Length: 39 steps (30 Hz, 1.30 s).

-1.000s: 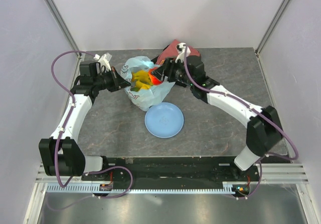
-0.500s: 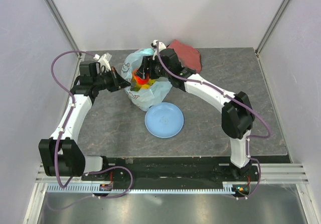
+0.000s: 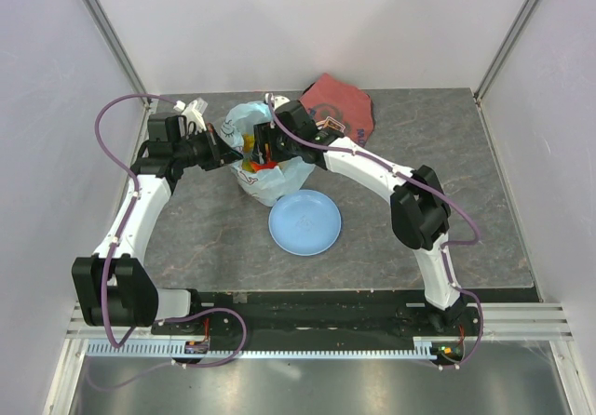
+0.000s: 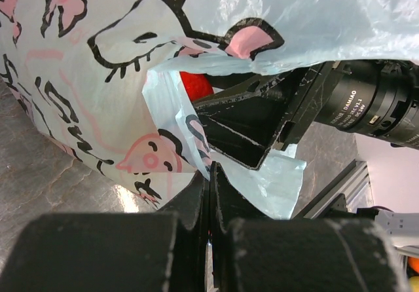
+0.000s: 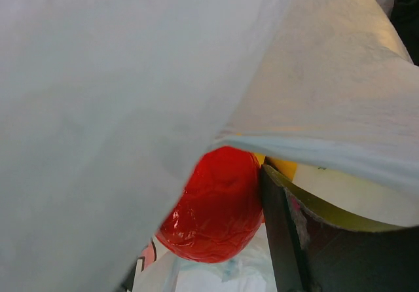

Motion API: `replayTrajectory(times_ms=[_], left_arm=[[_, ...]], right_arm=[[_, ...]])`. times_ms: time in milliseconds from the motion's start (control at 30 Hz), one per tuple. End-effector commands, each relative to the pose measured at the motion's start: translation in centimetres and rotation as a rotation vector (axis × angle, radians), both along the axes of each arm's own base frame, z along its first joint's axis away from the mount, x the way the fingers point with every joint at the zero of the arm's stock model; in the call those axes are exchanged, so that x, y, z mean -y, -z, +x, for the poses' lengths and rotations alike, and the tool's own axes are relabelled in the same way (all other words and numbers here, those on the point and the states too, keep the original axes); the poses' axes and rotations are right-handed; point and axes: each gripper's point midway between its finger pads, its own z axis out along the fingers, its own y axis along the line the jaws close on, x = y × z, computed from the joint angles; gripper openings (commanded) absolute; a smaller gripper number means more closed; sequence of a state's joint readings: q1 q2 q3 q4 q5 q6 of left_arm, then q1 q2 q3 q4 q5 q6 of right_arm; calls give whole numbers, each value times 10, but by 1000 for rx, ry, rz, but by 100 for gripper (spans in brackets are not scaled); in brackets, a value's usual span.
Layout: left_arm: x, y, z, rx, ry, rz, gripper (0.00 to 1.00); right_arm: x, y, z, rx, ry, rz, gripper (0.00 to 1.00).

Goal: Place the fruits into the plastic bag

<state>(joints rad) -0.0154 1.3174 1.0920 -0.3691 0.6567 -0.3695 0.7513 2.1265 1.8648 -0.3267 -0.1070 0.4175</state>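
The light-blue plastic bag (image 3: pixel 272 182) with its cartoon print (image 4: pixel 98 76) stands at the back of the table. My left gripper (image 3: pixel 230 152) (image 4: pixel 211 174) is shut on the bag's left rim and holds the mouth apart. My right gripper (image 3: pixel 263 149) reaches down into the mouth, shut on the red round fruit (image 5: pixel 213 207) (image 4: pixel 195 86). The fruit presses against one dark finger (image 5: pixel 281 233); bag film hides the other. Yellow fruit (image 3: pixel 248 166) shows inside the bag beside the red one (image 3: pixel 266 163). The other fruits are hidden.
A round light-blue plate (image 3: pixel 304 221) lies just in front of the bag. A folded dark-red cloth (image 3: pixel 340 108) sits at the back, right of the bag. White walls and metal posts close in the table on three sides.
My right arm has moved down and slightly left, carrying the red fruit deeper into the bag. The left arm and bag rim have stayed put.
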Motion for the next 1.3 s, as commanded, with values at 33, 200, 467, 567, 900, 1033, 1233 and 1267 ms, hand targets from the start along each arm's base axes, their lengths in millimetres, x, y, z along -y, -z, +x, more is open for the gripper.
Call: replayTrajectory(times_ms=[33,200,467,567,900,1033,1233,1267], left_arm=[[3,-10,6,46,36,10,2],[2,-10,7,48,34,13,2],[2,-7,6,39,34,13,1],[3,-7,7,36,36,8,2],[5,-5,5,31,44,1,2],[4,-6,5,34,42,3,1],[4,-7,5,40,41,4,1],[4,-8,4,41,42,3,1]], right_arm=[[-9,-26,7,59,-23,30,65],[-6,-49,10,98,-11,52,72],[12,-78,-2,127,7,67,77],[14,-66,-9,95,-4,58,77],[-19,-32,-6,56,-74,36,79],[-20,-31,-7,71,-78,21,93],[-12,-47,-4,109,-48,19,95],[-8,-59,-4,128,-42,30,95]])
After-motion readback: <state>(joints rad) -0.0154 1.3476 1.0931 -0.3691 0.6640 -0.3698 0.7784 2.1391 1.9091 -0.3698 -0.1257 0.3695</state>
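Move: The right hand, already in the bag's mouth with the red fruit between its fingers, has the plastic bag's middle about 7 cm below, 1 cm back and 1 cm right. The bananas lie some 3 cm ahead, 1 cm left and 6 cm down; the empty plate about 13 cm back, 9 cm right and 14 cm below. From the left hand, pinching the rim, the bag's middle is roughly 6 cm right, 2 cm back and 11 cm down. Up about 4 cm, easing slightly back, then down again nearly as far, the right hand works inside the plastic bag's mouth; its fingers loosen on the red fruit early in the rise and spread almost fully on the way down, letting go, to finish about 1 cm back and 1 cm left of the start. The left hand keeps its pinch on the rim, sinking about 1 cm. ##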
